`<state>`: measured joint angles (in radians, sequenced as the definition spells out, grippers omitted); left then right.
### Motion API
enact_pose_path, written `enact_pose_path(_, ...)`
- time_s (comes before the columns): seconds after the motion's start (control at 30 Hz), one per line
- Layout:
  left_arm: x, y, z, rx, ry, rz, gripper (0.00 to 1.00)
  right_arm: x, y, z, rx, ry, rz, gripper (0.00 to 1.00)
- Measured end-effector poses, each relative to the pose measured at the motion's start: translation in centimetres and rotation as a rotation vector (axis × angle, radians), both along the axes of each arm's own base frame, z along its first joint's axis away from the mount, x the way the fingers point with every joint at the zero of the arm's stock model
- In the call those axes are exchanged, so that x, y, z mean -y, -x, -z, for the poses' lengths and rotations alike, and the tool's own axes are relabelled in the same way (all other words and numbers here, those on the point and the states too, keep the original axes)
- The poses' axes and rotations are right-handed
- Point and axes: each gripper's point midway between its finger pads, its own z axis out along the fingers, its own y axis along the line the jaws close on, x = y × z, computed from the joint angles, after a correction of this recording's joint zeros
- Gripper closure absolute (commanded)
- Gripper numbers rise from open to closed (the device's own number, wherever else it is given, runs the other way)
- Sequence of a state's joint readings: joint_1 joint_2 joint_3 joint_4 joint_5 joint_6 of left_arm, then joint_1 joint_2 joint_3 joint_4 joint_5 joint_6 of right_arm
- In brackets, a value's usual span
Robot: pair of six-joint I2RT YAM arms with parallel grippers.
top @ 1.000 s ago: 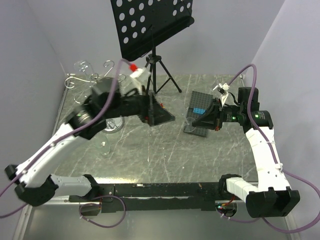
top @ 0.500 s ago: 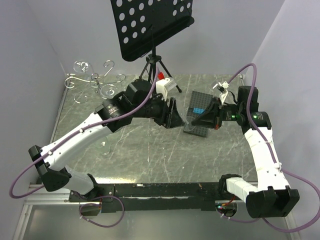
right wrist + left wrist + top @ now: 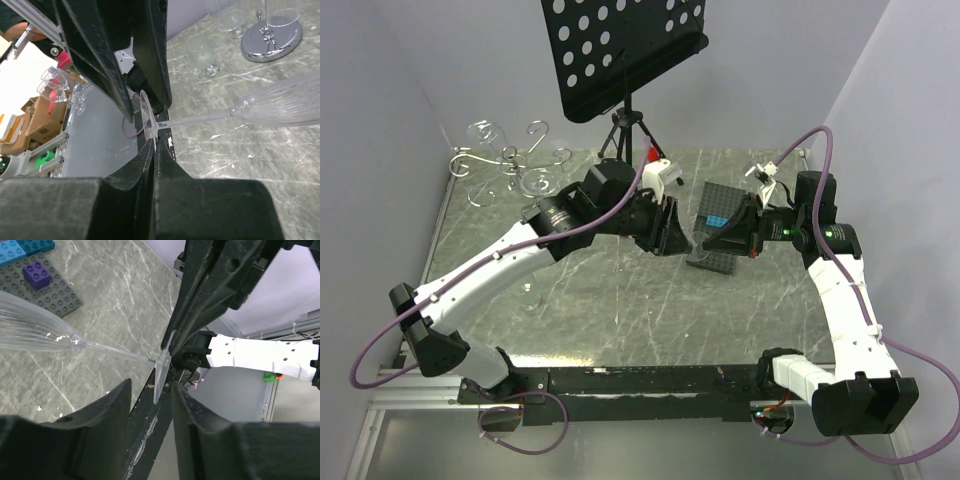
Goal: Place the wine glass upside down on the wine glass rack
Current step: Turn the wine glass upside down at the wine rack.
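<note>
The clear wine glass (image 3: 285,107) lies level in the air, its ribbed bowl towards the table's back. My right gripper (image 3: 154,142) is shut on the rim of its round foot (image 3: 147,122). My left gripper (image 3: 151,390) is open, its two fingers either side of the same foot (image 3: 163,365) with a gap on each side. In the top view the two grippers meet at mid-table, left gripper (image 3: 672,232) facing right gripper (image 3: 705,243). The chrome wine glass rack (image 3: 510,165) stands at the back left, its mirror base (image 3: 272,37) showing in the right wrist view.
A black music stand (image 3: 620,50) on a tripod rises at the back centre. A grey brick baseplate (image 3: 720,215) with blue and purple bricks lies under the grippers. A small glass (image 3: 528,295) stands on the table at the left. Other glasses hang on the rack.
My left arm has moved down and a little right to the held glass, and its jaws have narrowed around the foot. The right arm has stayed still.
</note>
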<state>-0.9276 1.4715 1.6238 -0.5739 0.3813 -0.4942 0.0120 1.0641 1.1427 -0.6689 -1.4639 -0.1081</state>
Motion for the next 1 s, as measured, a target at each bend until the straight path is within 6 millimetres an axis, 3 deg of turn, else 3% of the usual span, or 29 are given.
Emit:
enact_pose_path(0.3,0.8,-0.1,0.7,-0.012,-0.007,0.021,0.99,0.0,-0.1,0.1,-0.004,-0.001,0.002,1.00)
enact_pose_path(0.47,0.9,0.0,0.5,-0.009,0.000,0.026,0.99,0.0,-0.1,0.0,0.000,-0.001,0.004,1.00)
enact_pose_path(0.5,0.9,0.0,0.5,-0.010,0.001,0.026,0.99,0.0,-0.1,0.0,0.000,-0.001,0.004,0.93)
enact_pose_path(0.57,0.9,0.0,0.4,-0.010,0.005,0.024,0.99,0.0,-0.1,0.0,0.000,-0.001,0.003,0.72)
enact_pose_path(0.63,0.8,0.1,0.4,-0.017,0.013,0.018,0.99,0.0,0.0,0.0,0.002,-0.002,0.002,0.42)
enact_pose_path(0.77,0.0,0.6,0.3,-0.026,0.020,0.000,0.99,0.1,0.6,0.2,0.032,0.004,-0.003,0.13)
enact_pose_path(1.0,-3.3,2.3,-1.2,-0.036,0.067,-0.048,0.99,1.2,1.9,-1.1,0.161,0.026,0.042,0.07)
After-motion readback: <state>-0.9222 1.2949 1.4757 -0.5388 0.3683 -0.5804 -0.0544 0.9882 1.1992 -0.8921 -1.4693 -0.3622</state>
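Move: My right hand still pinches the wine glass by its foot, whose middle is about 3 cm left of that hand's point. From my half-open left hand the foot's middle is about 3 cm to the right and 1 cm lower, and the bowl points forward, some 14 cm ahead. From the left hand, the studded plate lies roughly 17 cm ahead, 13 cm right and 30 cm down, and the rack's round base about 13 cm ahead, 36 cm left and as low. I ease my left hand about 1 cm right and slightly down, so its fingers straddle the near edge of the wine glass's foot, and close them on it. With both hands pinching, I hold briefly, then open my right fingers wide and draw that hand back about 2 cm, a little right and up, as my left carries the glass about 4 cm left, also back and slightly up. ##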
